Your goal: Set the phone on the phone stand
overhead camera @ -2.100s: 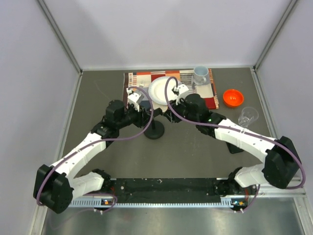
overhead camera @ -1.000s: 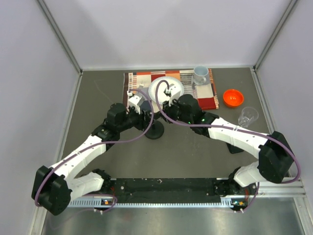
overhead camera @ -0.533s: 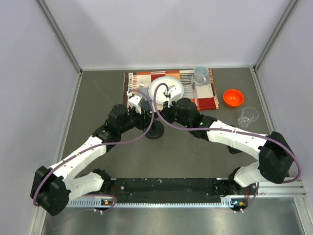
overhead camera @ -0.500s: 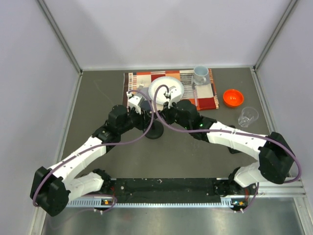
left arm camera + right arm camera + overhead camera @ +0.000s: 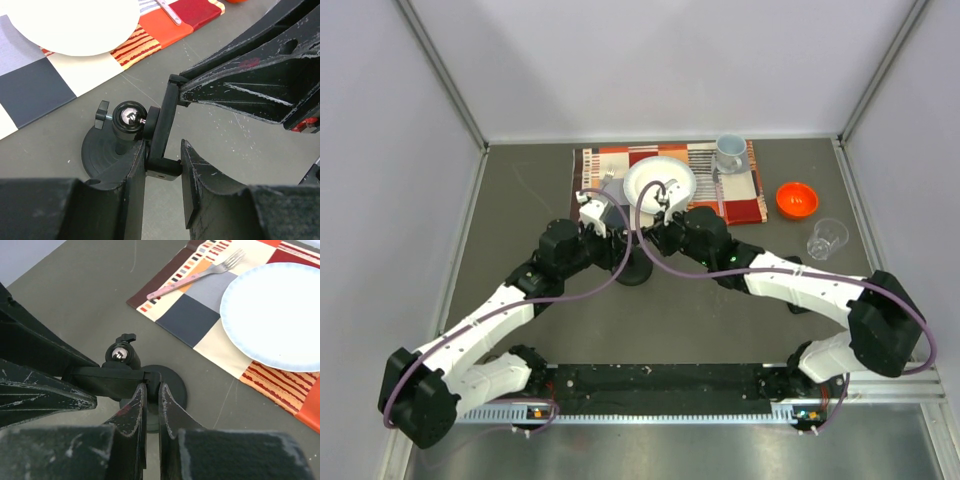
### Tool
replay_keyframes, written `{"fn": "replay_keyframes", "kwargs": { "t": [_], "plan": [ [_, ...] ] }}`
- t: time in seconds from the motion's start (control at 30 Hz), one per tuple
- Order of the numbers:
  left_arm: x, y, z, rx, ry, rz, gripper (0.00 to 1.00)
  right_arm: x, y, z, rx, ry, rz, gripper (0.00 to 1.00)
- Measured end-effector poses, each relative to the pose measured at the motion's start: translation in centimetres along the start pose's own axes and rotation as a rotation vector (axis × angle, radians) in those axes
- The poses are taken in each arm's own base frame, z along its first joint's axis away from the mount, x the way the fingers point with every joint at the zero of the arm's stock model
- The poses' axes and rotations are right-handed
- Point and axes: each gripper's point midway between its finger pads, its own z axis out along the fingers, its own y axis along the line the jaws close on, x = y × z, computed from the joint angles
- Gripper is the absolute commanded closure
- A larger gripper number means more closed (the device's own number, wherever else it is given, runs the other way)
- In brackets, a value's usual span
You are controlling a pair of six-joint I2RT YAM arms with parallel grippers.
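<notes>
The phone stand [image 5: 636,268] stands on the grey table, with a round disc base [image 5: 100,152], a shiny ball joint [image 5: 129,116] and a black cradle bracket [image 5: 161,120]. In the left wrist view, my left gripper [image 5: 162,161] is shut on the cradle's lower bar, and both fingers [image 5: 132,172] touch it. My right gripper [image 5: 151,387] is shut beside the other end of the cradle, right above the disc base [image 5: 172,385]. From above, the two grippers meet over the stand, the left [image 5: 618,244] and the right [image 5: 652,238]. The phone is at the right, partly hidden under my right arm.
Behind the stand a patterned placemat [image 5: 740,195] holds a white plate [image 5: 660,182], a fork [image 5: 200,275] and a mug [image 5: 729,152]. An orange bowl [image 5: 797,199] and a clear glass [image 5: 828,238] sit at the right.
The right gripper has closed in on the stand. The right arm shifted left and shut its jaws beside the cradle, and the left jaws stayed on the cradle's bar.
</notes>
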Motion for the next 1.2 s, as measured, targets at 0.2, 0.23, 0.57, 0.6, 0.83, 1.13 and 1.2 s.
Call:
{"fn": "replay_keyframes", "kwargs": {
  "t": [0.2, 0.23, 0.57, 0.6, 0.83, 1.13, 1.2],
  "plan": [
    [0.1, 0.0, 0.0, 0.005, 0.014, -0.006, 0.47, 1.2, 1.8, -0.8, -0.169, 0.075, 0.052, 0.08],
    [0.0, 0.0, 0.1, 0.005, 0.015, -0.012, 0.36, 1.4, 2.1, -1.2, -0.191, 0.089, 0.065, 0.07],
    [1.7, 0.8, -0.4, -0.040, 0.096, -0.050, 0.18, -2.3, -1.4, -8.3, -0.091, 0.033, 0.155, 0.06],
    [1.7, 0.7, -0.5, -0.040, 0.097, -0.050, 0.17, -2.0, -2.1, -8.9, -0.064, 0.036, 0.160, 0.06],
    [2.8, 1.6, -1.0, -0.094, 0.141, -0.058, 0.16, 3.0, -9.4, -13.1, 0.279, 0.145, 0.242, 0.05],
    [2.2, 3.3, -2.1, -0.213, 0.124, -0.062, 0.14, 7.9, -19.6, -18.7, 0.725, 0.230, 0.544, 0.04],
    [1.9, 3.7, -2.3, -0.240, 0.109, -0.071, 0.15, 8.1, -19.7, -18.9, 0.735, 0.233, 0.576, 0.04]
  ]
}}
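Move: The phone lies on the table about 40 cm to the right of the right hand, some 3 cm back and 18 cm below. From the same hand, the glass stands about 48 cm right and 10 cm ahead, and the orange bowl 43 cm right and 25 cm ahead. The phone stand's head, held from both sides, has its middle about 3 cm left and 2 cm back of the right hand, 3 cm right and 2 cm ahead of the left. Open the right gripper wide to release the stand's head, draw it back and up about 4 cm each, then sweep it some 28 cm right towards the phone, sinking below its start, turning about 50 degrees clockwise and tipping fingers down. Meanwhile spread the left gripper, let it sink 2-3 cm, then ease it about 4 cm left, one finger staying close beside the clamp. ##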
